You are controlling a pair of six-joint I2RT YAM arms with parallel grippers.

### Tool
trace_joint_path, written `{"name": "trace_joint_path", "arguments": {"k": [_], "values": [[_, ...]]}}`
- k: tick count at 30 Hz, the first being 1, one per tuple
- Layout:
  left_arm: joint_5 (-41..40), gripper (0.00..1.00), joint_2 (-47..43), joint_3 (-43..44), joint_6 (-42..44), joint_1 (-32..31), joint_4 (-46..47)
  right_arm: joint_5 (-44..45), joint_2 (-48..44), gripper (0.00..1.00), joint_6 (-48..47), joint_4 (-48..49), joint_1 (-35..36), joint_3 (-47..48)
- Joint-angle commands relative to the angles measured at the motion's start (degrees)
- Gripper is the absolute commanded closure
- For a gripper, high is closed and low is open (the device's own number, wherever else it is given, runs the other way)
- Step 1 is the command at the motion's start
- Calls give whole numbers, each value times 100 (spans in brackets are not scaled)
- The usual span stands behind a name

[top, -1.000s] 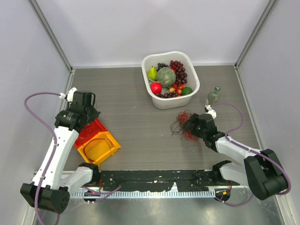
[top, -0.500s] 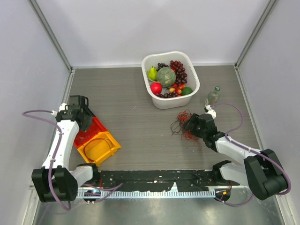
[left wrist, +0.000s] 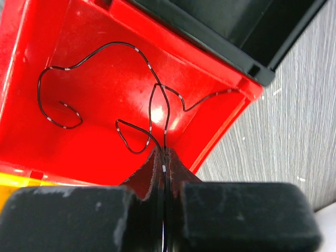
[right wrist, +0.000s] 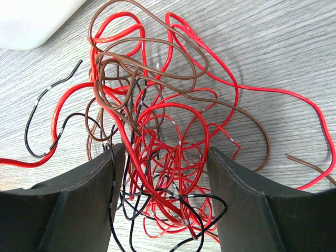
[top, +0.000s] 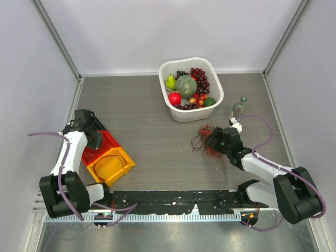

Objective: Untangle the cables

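Note:
The cables [top: 202,139] lie as a tangled bundle of red, brown and black wire on the table right of centre. My right gripper [top: 214,139] sits at the bundle's right side. In the right wrist view its jaws stand open astride the tangle [right wrist: 157,121], and red and black loops run between the two fingers [right wrist: 89,189]. My left gripper [top: 88,125] hangs over the red bin [top: 103,143]. It is shut [left wrist: 164,157] on one thin black cable [left wrist: 152,105], which trails in loops across the red bin's floor [left wrist: 100,136].
A white basin [top: 217,79] full of fruit stands at the back, just behind the bundle. A small bottle [top: 239,107] stands to the right of the tangle. A yellow bin [top: 111,166] adjoins the red one. Walls close in on three sides.
The left arm has come down, carrying its shut gripper to the red bin's far-left corner. The right arm and the bundle have not moved.

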Motion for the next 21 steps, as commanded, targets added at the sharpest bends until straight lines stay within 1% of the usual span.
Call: {"name": "trace_joint_path", "arguments": {"k": [1,3,4,7,9,13,14,17,19,21], "values": [[157,93,202,34,-108,405,368,-122,82,32,-21,-245,-3,-88],[1,76,176,86,-38,537,342,-130,73,32,-21,-245,6,-105],[-140,63,106,121,-3,547,316,-130,56,32,-30,-245,6,-97],[-439,44,-245,104,112,547,298,-130,64,32,-21,-237,6,-105],[-501,36,-456,95,182,547,228,-139,91,32,-39,-237,6,-97],[-738,27,-851,139,366,538,78,-183,161,32,-48,-228,6,-79],[-808,22,-940,139,454,538,104,-183,161,32,-48,-228,6,-70],[-783,2,-1090,122,612,503,183,-192,170,32,-48,-228,14,-70],[-564,0,-1011,113,788,407,359,-209,135,32,-48,-228,-3,-88],[-475,0,-827,244,833,362,237,-201,117,32,-48,-219,6,-88]]}}
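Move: The left hand holds the black cable in shut fingers just above the red bin, whose middle lies about 2 cm back, 2 cm to its left and 6 cm below. The black bin's middle is some 5 cm ahead and 7 cm to the left, the yellow bin's about 9 cm back and 3 cm to the right, both equally low. From the idle right hand, the red bin is roughly 40 cm to the left and 2 cm back. Leftwards across the red bin, dipping slightly at first, the left hand spreads its fingers from shut to fully open and lets go of the black cable. Still drifting left, about 4 cm in all, it then rises some 5 cm from its lowest point, the fingertips swinging forward and left by roughly 10 degrees. ##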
